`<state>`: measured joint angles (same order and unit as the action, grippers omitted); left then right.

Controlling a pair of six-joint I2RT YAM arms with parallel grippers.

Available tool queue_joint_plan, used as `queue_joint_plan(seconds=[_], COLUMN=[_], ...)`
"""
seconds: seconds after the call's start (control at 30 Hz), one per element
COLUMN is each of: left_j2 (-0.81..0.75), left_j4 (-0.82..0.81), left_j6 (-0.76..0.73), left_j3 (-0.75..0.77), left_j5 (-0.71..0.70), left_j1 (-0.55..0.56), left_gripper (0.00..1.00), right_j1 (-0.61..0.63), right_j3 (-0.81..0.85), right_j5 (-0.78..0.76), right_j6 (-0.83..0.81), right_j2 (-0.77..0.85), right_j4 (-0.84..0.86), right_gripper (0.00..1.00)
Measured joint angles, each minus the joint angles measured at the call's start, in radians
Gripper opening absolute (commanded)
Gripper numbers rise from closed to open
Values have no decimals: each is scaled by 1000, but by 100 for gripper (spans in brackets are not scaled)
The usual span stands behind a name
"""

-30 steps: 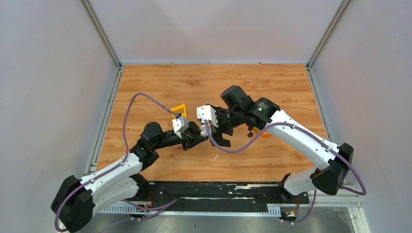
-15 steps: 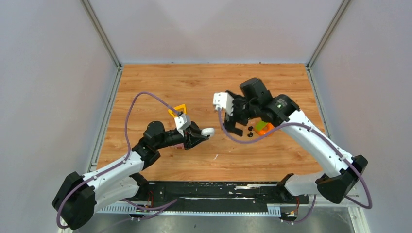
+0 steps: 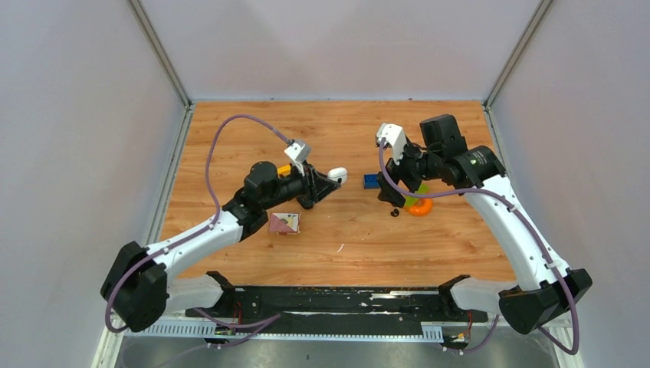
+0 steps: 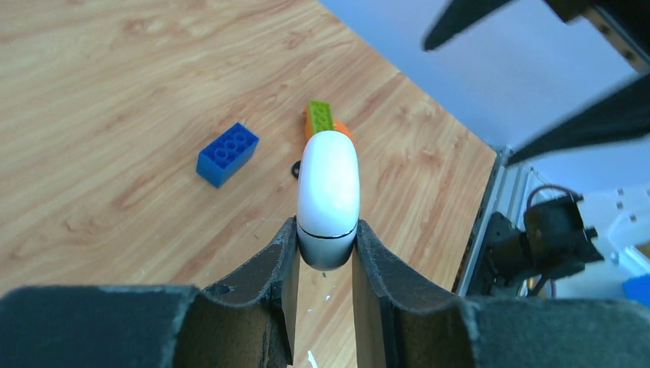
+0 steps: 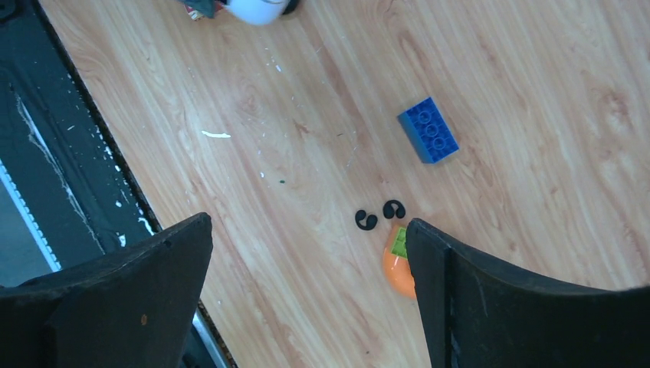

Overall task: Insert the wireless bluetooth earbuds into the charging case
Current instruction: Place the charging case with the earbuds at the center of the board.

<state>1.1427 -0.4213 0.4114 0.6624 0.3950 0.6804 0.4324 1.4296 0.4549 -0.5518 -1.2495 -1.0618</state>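
Observation:
The white charging case [image 4: 328, 192] has its lid closed, with a thin seam showing. My left gripper [image 4: 326, 234] is shut on its lower end and holds it above the table. In the top view the case [image 3: 336, 175] sticks out of the left gripper [image 3: 326, 182] toward the right arm. It also shows at the top edge of the right wrist view [image 5: 257, 9]. My right gripper [image 3: 392, 193] is open and empty in its own view [image 5: 309, 222], apart from the case. No white earbuds are in view.
Two small black curled pieces [image 5: 366, 220] lie beside an orange disc with a green brick [image 5: 397, 268]. A blue brick [image 3: 371, 181] lies between the grippers. A pink card [image 3: 284, 223] lies under the left arm. A thin white sliver [image 3: 339, 248] lies nearer the front.
The two grippers were together at the case a second ago. The right gripper has drawn back to the right and far side. The left gripper has carried the case farther back and right.

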Motion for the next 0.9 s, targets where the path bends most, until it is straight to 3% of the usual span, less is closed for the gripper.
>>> queue_joint_plan(seconds=[0.23, 0.63, 0.9], left_j2=[205, 619, 697], left_j4=[56, -29, 187], left_j6=[169, 504, 512], left_j3=[96, 207, 401], left_j5=[-94, -39, -78], left_j1=[0, 0, 0], left_gripper=[16, 24, 35], right_j1=[-12, -29, -29], right_j3=[-16, -34, -76], right_j5=[8, -58, -57], right_j6=[41, 92, 98], right_j2=[10, 28, 40], right_j4=[10, 57, 55], right_gripper=[96, 95, 95])
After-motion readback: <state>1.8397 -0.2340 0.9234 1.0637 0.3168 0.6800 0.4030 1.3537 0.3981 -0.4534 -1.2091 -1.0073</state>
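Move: The left hand holds the white charging case about 22 cm above the board. The bare middle of the board, where the case is to go, lies some 11 cm ahead of this hand and 5 cm to its right. At board level, the blue brick is about 12 cm ahead and 14 cm right, and the black mouse-like object some 6 cm ahead and 8 cm left. From the right hand, that bare middle is roughly 11 cm ahead, 9 cm left and 24 cm down. The left hand keeps its pinch on the case and swings it down towards the middle of the board, sinking about 15 cm while reaching some 8 cm forward and 7 cm to the right, towards the near left side of the blue brick. The wrist turns about 45 degrees as it sinks, front side tipping down, so that the nearly level fingers come to slant downward; near the end the drop stops and the hand rises about 1 cm, still drifting forward and right. ##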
